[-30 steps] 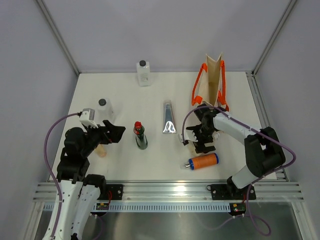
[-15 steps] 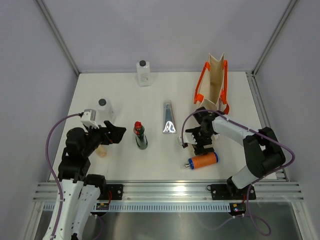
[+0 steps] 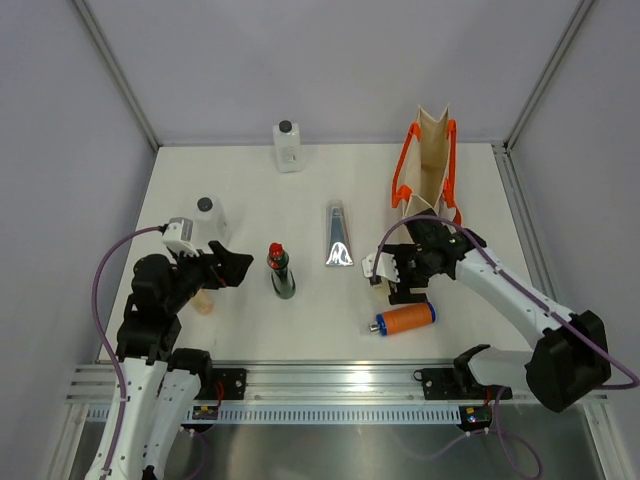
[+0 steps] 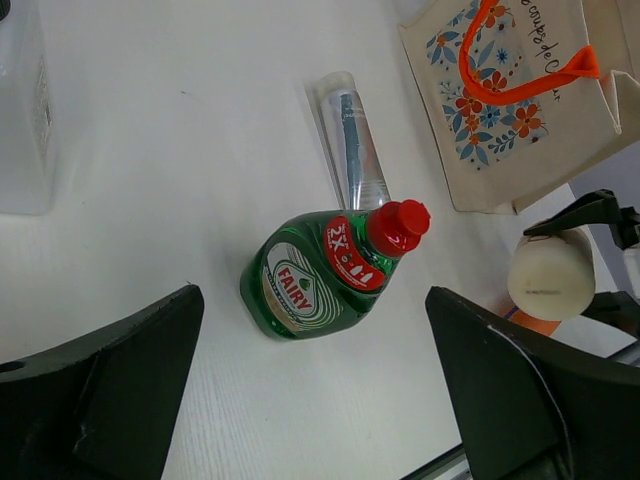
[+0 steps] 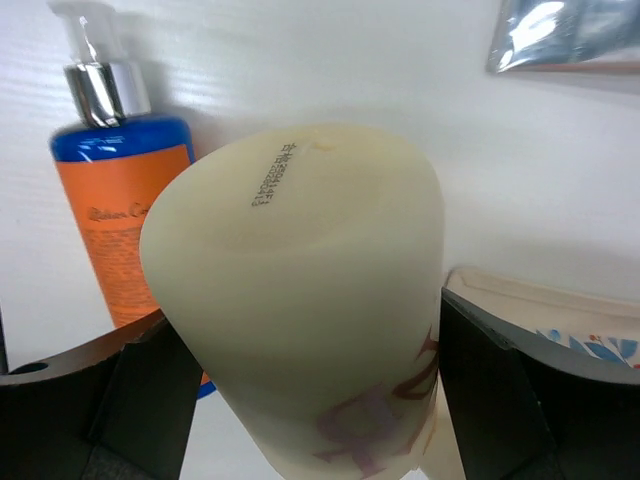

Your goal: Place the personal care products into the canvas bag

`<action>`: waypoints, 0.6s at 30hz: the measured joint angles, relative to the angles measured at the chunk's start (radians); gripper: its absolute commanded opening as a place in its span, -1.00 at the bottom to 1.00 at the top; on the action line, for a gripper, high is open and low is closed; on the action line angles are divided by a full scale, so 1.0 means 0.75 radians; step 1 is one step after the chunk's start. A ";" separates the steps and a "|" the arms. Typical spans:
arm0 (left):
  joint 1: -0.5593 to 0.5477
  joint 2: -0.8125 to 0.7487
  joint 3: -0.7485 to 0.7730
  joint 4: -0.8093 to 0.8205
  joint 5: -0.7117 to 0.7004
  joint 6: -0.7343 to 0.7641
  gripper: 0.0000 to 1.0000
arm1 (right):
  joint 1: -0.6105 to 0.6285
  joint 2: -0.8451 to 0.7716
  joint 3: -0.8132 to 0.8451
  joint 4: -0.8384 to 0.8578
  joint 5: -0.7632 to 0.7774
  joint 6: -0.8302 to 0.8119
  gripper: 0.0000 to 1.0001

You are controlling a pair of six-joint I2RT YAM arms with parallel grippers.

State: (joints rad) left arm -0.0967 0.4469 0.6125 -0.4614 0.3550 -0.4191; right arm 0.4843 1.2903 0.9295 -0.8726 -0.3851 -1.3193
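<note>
My right gripper (image 3: 393,272) (image 5: 310,400) is shut on the cream bottle (image 5: 300,280) (image 3: 376,268), whose flat base faces the wrist camera. The same bottle (image 4: 552,275) shows between black fingers in the left wrist view. Just below it lies the orange blue-capped bottle (image 3: 405,319) (image 5: 120,220). The canvas bag (image 3: 428,160) (image 4: 500,110) stands upright behind the right gripper. A silver tube (image 3: 337,235) (image 4: 352,150) lies mid-table. The dark green red-capped bottle (image 3: 282,272) (image 4: 320,275) stands ahead of my open, empty left gripper (image 3: 235,267) (image 4: 315,400).
One clear black-capped bottle (image 3: 287,147) stands at the table's far edge and another (image 3: 210,215) stands by the left arm. A peach bottle (image 3: 203,300) lies partly under the left wrist. Grey walls enclose the table; a metal rail runs along the near edge.
The right jaws have closed onto the cream bottle, and the right arm's elbow has swung down and to the right. The left arm has not moved.
</note>
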 measured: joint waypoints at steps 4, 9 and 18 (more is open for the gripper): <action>0.000 0.000 0.001 0.000 0.009 -0.001 0.98 | 0.000 -0.119 0.007 0.001 -0.068 0.138 -0.80; 0.000 0.000 0.001 -0.001 0.012 -0.001 0.98 | 0.000 -0.189 0.050 -0.022 -0.169 0.342 -0.84; 0.000 0.000 0.027 -0.002 0.016 -0.006 0.98 | -0.053 -0.225 0.519 -0.020 -0.418 0.829 -0.92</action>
State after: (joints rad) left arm -0.0967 0.4469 0.6327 -0.4625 0.3672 -0.4232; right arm 0.4442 1.1217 1.3190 -0.8879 -0.6983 -0.6975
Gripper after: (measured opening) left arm 0.987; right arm 0.887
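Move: My right hand already holds the cream bottle, clear of the table. The canvas bag it is meant for has its middle some 20 cm ahead and 6 cm to the right, about 4 cm higher. The orange lotion bottle lies about 7 cm back, 3 cm right and 7 cm below; the silver tube 15 cm ahead, 14 cm left and 9 cm below. From my left hand the bag is about 20 cm ahead, 42 cm right and 10 cm lower. I hoist the cream bottle almost straight up with my right hand, about 20 cm and getting faster, drifting some 5 cm left, to around the height of the bag's mouth. As I rise, my wrist rolls roughly 35 degrees so the fingers swing from steeply down to pointing mostly left, with a little clockwise turn; my fingers keep their grip. ##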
